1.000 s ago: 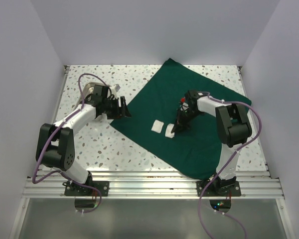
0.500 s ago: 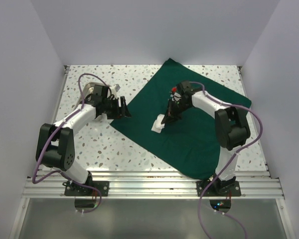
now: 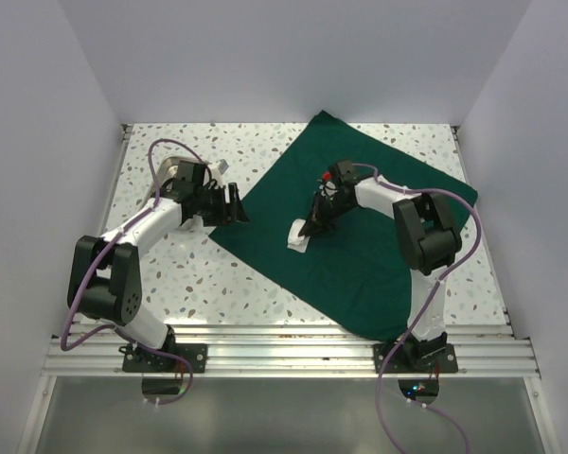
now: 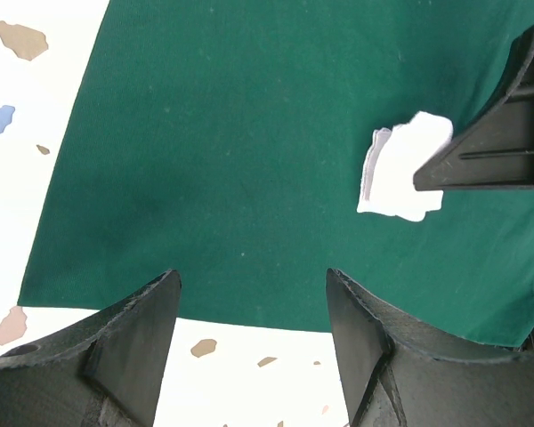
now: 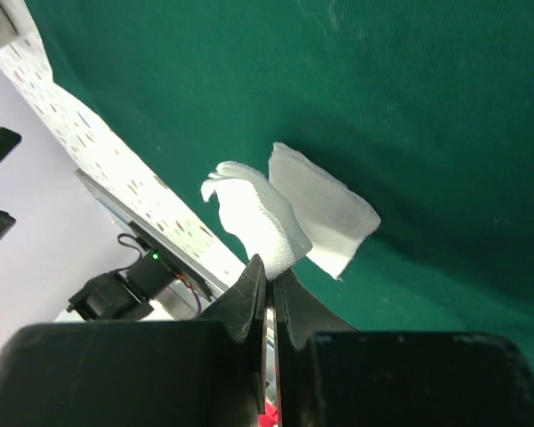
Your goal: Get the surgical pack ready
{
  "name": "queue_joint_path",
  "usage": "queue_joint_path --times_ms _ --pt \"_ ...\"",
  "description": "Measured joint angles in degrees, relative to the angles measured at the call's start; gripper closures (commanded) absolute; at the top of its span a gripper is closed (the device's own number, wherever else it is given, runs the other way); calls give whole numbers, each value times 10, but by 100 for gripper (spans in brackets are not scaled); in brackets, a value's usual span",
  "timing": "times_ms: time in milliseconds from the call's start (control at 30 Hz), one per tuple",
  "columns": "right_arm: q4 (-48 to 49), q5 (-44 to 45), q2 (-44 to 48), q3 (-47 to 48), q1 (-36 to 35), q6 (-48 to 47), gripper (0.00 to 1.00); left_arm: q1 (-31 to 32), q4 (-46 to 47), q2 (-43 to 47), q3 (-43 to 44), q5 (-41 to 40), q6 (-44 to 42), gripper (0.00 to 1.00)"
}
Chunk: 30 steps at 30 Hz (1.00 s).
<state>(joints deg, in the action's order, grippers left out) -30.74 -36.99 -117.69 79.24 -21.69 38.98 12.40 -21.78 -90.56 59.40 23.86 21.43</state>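
Observation:
The surgical pack is a dark green drape [image 3: 379, 260] spread flat, its corners pointing across the speckled table. In the right wrist view my right gripper [image 5: 269, 267] is shut on a crumpled white gauze square [image 5: 249, 218], which overlaps a second gauze square [image 5: 329, 209] lying flat on the drape [image 5: 427, 107]. From above, that gripper [image 3: 309, 229] sits over the gauze [image 3: 299, 240] near the drape's left part. My left gripper [image 3: 237, 207] hovers open at the drape's left corner with nothing between its jaws. Its own view shows the drape's edge [image 4: 231, 133] and the gauze [image 4: 393, 173].
A small shiny metal tray [image 3: 171, 171] stands at the back left, partly hidden behind the left arm. Bare speckled table [image 3: 208, 274] lies left of the drape. White walls close in three sides, and an aluminium rail [image 3: 284, 342] runs along the near edge.
My right gripper has carried its gauze square leftward and back across the drape, from beside the other square to over it. The left arm has stayed still.

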Motion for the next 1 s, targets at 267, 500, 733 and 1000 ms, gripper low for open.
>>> queue_joint_path --times_ms 267,500,733,1000 --pt "25 0 -3 -7 0 15 100 0 -1 0 0 0 -2 30" --pt "22 6 -4 -24 0 15 100 0 -2 0 0 2 -11 30" --pt "18 17 -4 -30 -1 13 91 0 -2 0 0 4 -11 30" --pt "1 25 -4 -29 -1 2 69 0 -2 0 0 5 -11 30"
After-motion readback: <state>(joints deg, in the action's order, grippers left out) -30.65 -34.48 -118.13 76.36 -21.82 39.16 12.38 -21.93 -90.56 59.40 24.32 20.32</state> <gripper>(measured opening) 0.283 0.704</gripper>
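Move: The right fingers already hold a folded gauze by its corner, taking it to the last gauze square, which lies about 2 cm to their left, level fore and aft, and some 3 cm below. The drape's left corner is about 22 cm left and level with them; a white packet lies roughly 18 cm ahead and 20 cm right. From the idle left hand, that square is some 14 cm right, 6 cm back and 8 cm below. Down about 2 cm goes the right hand with the held gauze, after a tiny nudge forward, easing back and to the right by roughly 1 cm each as it lays the gauze over the last square. The wrist hardly turns; once low, the fingers part about a quarter of their range and stay around the gauze's near end. ##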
